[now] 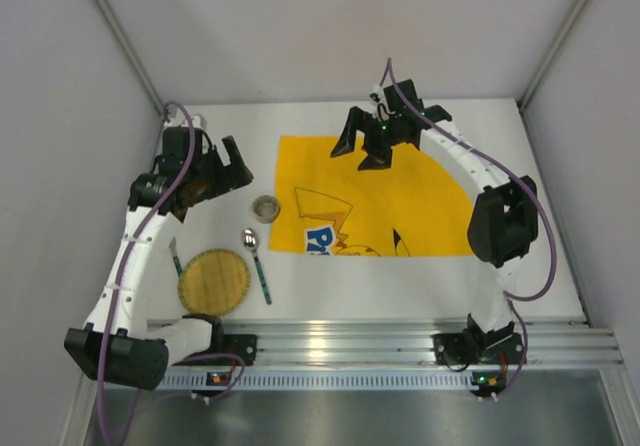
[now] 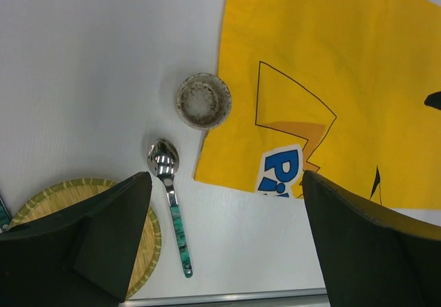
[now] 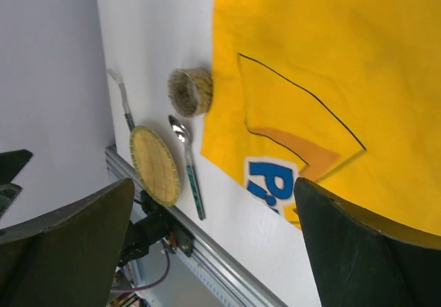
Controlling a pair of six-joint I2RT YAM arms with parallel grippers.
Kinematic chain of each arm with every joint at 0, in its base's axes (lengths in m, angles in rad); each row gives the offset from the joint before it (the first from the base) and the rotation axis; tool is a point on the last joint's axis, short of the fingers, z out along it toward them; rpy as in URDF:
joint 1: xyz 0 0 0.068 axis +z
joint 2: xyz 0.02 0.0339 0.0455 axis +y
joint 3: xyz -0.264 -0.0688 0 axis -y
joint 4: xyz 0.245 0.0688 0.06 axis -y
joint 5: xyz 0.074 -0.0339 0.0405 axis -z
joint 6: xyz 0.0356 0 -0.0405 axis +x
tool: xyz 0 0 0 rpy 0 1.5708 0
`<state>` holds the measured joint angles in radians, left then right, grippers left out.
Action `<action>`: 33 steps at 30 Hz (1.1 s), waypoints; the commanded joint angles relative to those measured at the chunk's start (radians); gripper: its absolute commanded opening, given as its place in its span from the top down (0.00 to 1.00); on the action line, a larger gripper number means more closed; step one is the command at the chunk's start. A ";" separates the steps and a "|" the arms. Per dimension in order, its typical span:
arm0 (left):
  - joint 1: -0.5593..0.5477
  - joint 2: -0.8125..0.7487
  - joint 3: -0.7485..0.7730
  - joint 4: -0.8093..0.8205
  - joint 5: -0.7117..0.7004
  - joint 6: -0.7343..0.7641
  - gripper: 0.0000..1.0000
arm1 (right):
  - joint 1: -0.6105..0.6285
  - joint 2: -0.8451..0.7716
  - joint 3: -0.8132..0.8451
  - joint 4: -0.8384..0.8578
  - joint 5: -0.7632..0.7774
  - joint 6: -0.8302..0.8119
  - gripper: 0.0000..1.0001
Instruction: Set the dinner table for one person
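The white dinner table (image 1: 400,281) carries a yellow printed placemat (image 1: 400,196) spread flat at centre right. Left of it stand a small round cup (image 1: 266,208), a teal-handled spoon (image 1: 257,264) and a woven yellow plate (image 1: 214,280). My left gripper (image 1: 228,171) hovers open above the table's left side, over the spoon (image 2: 171,197) and cup (image 2: 203,100), holding nothing. Open and empty too, my right gripper (image 1: 360,151) hangs above the placemat's far edge (image 3: 310,59).
A fork (image 1: 176,258) lies at the left edge, partly under the left arm, also seen beside the plate (image 3: 155,166) as the fork (image 3: 122,97). Grey walls close in the table on three sides. A metal rail (image 1: 400,341) runs along the near edge.
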<state>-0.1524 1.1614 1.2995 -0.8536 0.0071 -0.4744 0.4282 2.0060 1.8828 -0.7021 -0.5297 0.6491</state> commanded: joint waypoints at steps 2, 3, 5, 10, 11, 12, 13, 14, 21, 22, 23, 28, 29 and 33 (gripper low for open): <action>-0.030 -0.012 0.009 0.044 0.008 -0.027 0.04 | -0.078 -0.179 -0.210 -0.039 0.048 -0.075 0.00; -0.054 -0.011 0.003 0.044 0.002 -0.030 0.04 | -0.091 -0.199 -0.253 -0.037 0.060 -0.089 0.00; -0.085 -0.003 0.003 0.045 -0.053 -0.039 0.04 | -0.133 -0.243 -0.373 -0.037 0.082 -0.121 0.00; -0.183 0.037 0.014 0.042 -0.139 -0.061 0.04 | -0.158 -0.303 -0.576 -0.013 0.149 -0.184 0.00; -0.190 0.043 0.012 0.039 -0.163 -0.064 0.04 | -0.160 -0.305 -0.597 -0.002 0.157 -0.187 0.00; -0.193 0.047 0.012 0.036 -0.174 -0.066 0.04 | -0.161 -0.303 -0.635 0.007 0.163 -0.193 0.00; -0.193 0.056 0.009 0.030 -0.180 -0.067 0.04 | -0.164 -0.293 -0.651 0.025 0.172 -0.200 0.00; -0.193 0.058 0.007 0.030 -0.185 -0.064 0.04 | -0.175 -0.282 -0.665 0.042 0.169 -0.201 0.00; -0.193 0.078 0.023 0.013 -0.220 -0.032 0.03 | -0.209 -0.135 -0.605 0.093 0.142 -0.229 0.00; -0.193 0.086 0.027 0.008 -0.229 -0.026 0.02 | -0.209 -0.118 -0.596 0.093 0.140 -0.233 0.00; -0.193 0.092 0.030 0.004 -0.234 -0.023 0.02 | -0.210 -0.115 -0.588 0.093 0.142 -0.235 0.00; -0.193 0.138 0.026 0.001 -0.278 0.003 0.01 | -0.210 -0.116 -0.573 0.093 0.131 -0.252 0.00; -0.191 0.144 0.023 -0.001 -0.307 0.005 0.01 | -0.210 -0.122 -0.573 0.092 0.129 -0.252 0.00; -0.187 0.182 0.029 -0.005 -0.344 0.017 0.02 | -0.213 -0.252 -0.605 0.075 0.123 -0.238 0.00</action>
<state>-0.3424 1.3273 1.2999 -0.8551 -0.2752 -0.4835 0.2195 1.8755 1.2705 -0.6514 -0.3939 0.4255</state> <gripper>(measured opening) 0.983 0.996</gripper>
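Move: The cup is about 5 cm ahead of my open left hand, 5 cm to its right and 22 cm below. The spoon lies some 14 cm nearer me than the cup and 3 cm left of it; the round plate, 19 cm nearer and 14 cm left of it. Under my open right hand, about 19 cm down, the spread yellow cloth has its middle roughly level ahead and 4 cm to the right; its black ear tip is about 11 cm back and 11 cm right. My right hand, still wide open, sweeps about 15 cm right, as far down and some 10 cm back, then eases 3 cm forward to stay low over the cloth's near right part. Meanwhile my left hand swings 4 cm right, comes partly back, and sinks about 5 cm towards the cup, edging forward, rolling left side up some 15 degrees, fingers open. ##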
